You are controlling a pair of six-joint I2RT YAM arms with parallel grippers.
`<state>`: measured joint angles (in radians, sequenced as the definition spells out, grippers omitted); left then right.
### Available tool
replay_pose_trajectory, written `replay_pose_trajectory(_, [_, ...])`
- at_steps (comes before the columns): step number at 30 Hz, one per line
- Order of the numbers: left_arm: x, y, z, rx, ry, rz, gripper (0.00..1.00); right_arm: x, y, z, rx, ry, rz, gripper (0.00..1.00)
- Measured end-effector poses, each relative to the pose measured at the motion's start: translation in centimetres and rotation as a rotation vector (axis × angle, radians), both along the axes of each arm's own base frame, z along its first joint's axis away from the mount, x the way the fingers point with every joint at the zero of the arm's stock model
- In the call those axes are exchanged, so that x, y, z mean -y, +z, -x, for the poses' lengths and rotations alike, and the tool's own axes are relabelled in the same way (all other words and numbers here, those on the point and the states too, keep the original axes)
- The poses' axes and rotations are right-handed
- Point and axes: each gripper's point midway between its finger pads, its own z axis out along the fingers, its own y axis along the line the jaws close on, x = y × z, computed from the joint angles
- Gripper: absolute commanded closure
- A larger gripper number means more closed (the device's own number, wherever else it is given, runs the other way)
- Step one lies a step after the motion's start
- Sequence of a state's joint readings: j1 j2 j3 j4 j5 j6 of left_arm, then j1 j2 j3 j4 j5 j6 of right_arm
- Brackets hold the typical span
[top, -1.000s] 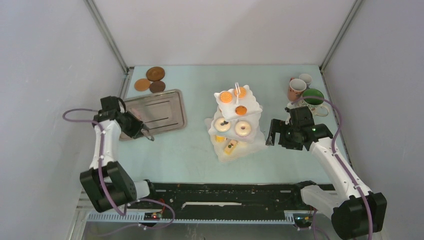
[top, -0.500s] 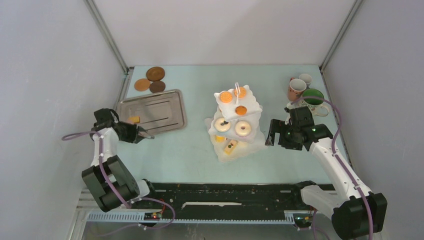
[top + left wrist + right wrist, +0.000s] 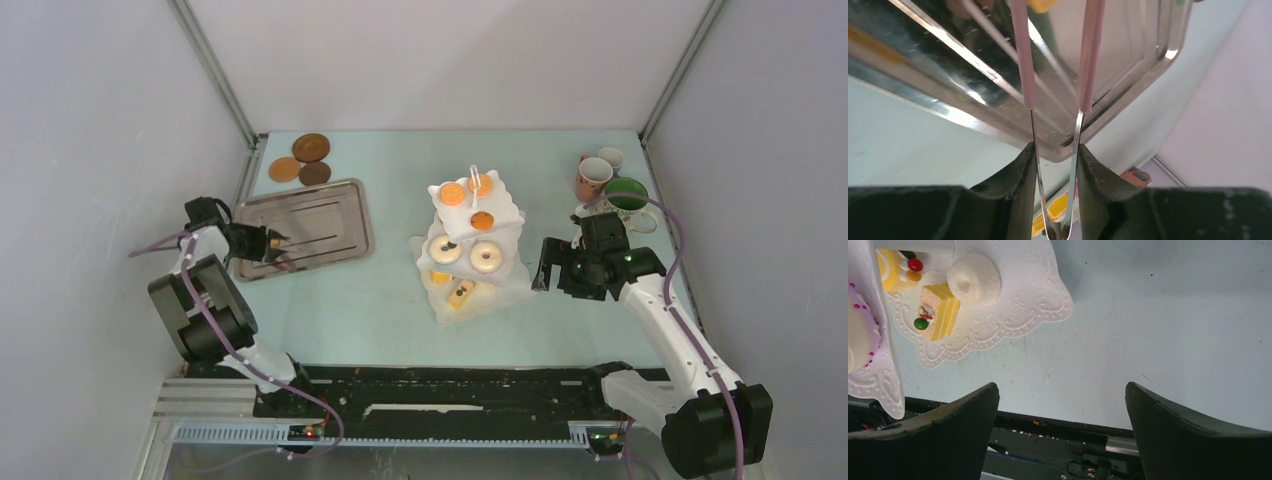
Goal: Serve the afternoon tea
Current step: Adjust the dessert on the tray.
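Note:
The white three-tier stand [image 3: 508, 211] is mid-table with orange biscuits [image 3: 452, 194] on top, donuts [image 3: 487, 257] on the middle tier and a yellow cake [image 3: 938, 310] on the bottom plate [image 3: 1023, 295]. My left gripper [image 3: 1054, 150] is shut on the pink tongs [image 3: 1019, 60], which reach over the grey tray [image 3: 1128, 50]. Another yellow cake [image 3: 1042, 5] lies between the tongs' tips, and I cannot tell whether it is pinched. My right gripper [image 3: 1060, 387] is open and empty, just right of the stand. The pink mug [image 3: 593, 178], small pale mug [image 3: 611, 158] and green-inside mug [image 3: 628, 195] stand far right.
Three brown coasters [image 3: 311, 147] lie at the far left corner behind the tray [image 3: 330, 215]. The left arm is folded close to the left wall. The black rail of the arm bases [image 3: 1058, 440] runs along the near edge.
The left arm has come down and turned, so the tongs now point right across the tray's near-left part at the yellow cake. The right arm has not moved.

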<state>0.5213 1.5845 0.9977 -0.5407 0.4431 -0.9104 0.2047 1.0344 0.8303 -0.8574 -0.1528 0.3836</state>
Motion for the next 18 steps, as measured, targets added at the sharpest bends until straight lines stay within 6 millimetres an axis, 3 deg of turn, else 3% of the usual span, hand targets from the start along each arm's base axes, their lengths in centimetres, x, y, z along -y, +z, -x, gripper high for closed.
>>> replay_pose_trajectory(5, [1.0, 1.0, -2.6, 0.043, -0.056, 0.005, 0.70, 0.0, -0.3, 0.0, -0.014, -0.003, 0.003, 0.00])
replay_pose_trajectory(8, [1.9, 1.2, -3.2, 0.037, -0.090, -0.015, 0.69, 0.1, -0.3, 0.0, -0.017, -0.004, 0.003, 0.00])
replay_pose_trajectory(12, [1.1, 2.0, -1.9, -0.004, -0.071, -0.115, 0.69, 0.1, -0.3, 0.0, -0.017, -0.005, 0.003, 0.00])
replay_pose_trajectory(16, [-0.6, 5.0, -0.1, 0.019, 0.003, -0.217, 0.68, 0.1, -0.3, 0.0, -0.017, -0.004, 0.003, 0.00])
replay_pose_trajectory(18, [-0.4, 5.8, 0.5, 0.055, 0.035, -0.223, 0.68, 0.1, -0.3, 0.0, -0.017, -0.004, 0.003, 0.00])
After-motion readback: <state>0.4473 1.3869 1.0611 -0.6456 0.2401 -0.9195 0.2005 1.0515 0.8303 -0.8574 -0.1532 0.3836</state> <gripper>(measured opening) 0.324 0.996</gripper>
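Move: The yellow dessert lies about 4 cm to the left of the left hand, level with it in reach and some 7 cm below, over the silver tray. The tray's middle is about 5 cm to the hand's right and 3 cm farther out, some 9 cm down; the dark brown disc lies about 17 cm ahead and 7 cm right. From the right hand, the dessert is roughly 66 cm to the left, 9 cm farther out and 10 cm lower. Forward about 3 cm and some 2 cm to the right over the silver tray, with a slight rise, then the left hand swings back and left to about where it began while climbing faster, ending nearly 6 cm higher. Its left side tips up by about 15 degrees as it rises; the fingers keep their hold on the tongs' steel arms, pink ends to the left. ##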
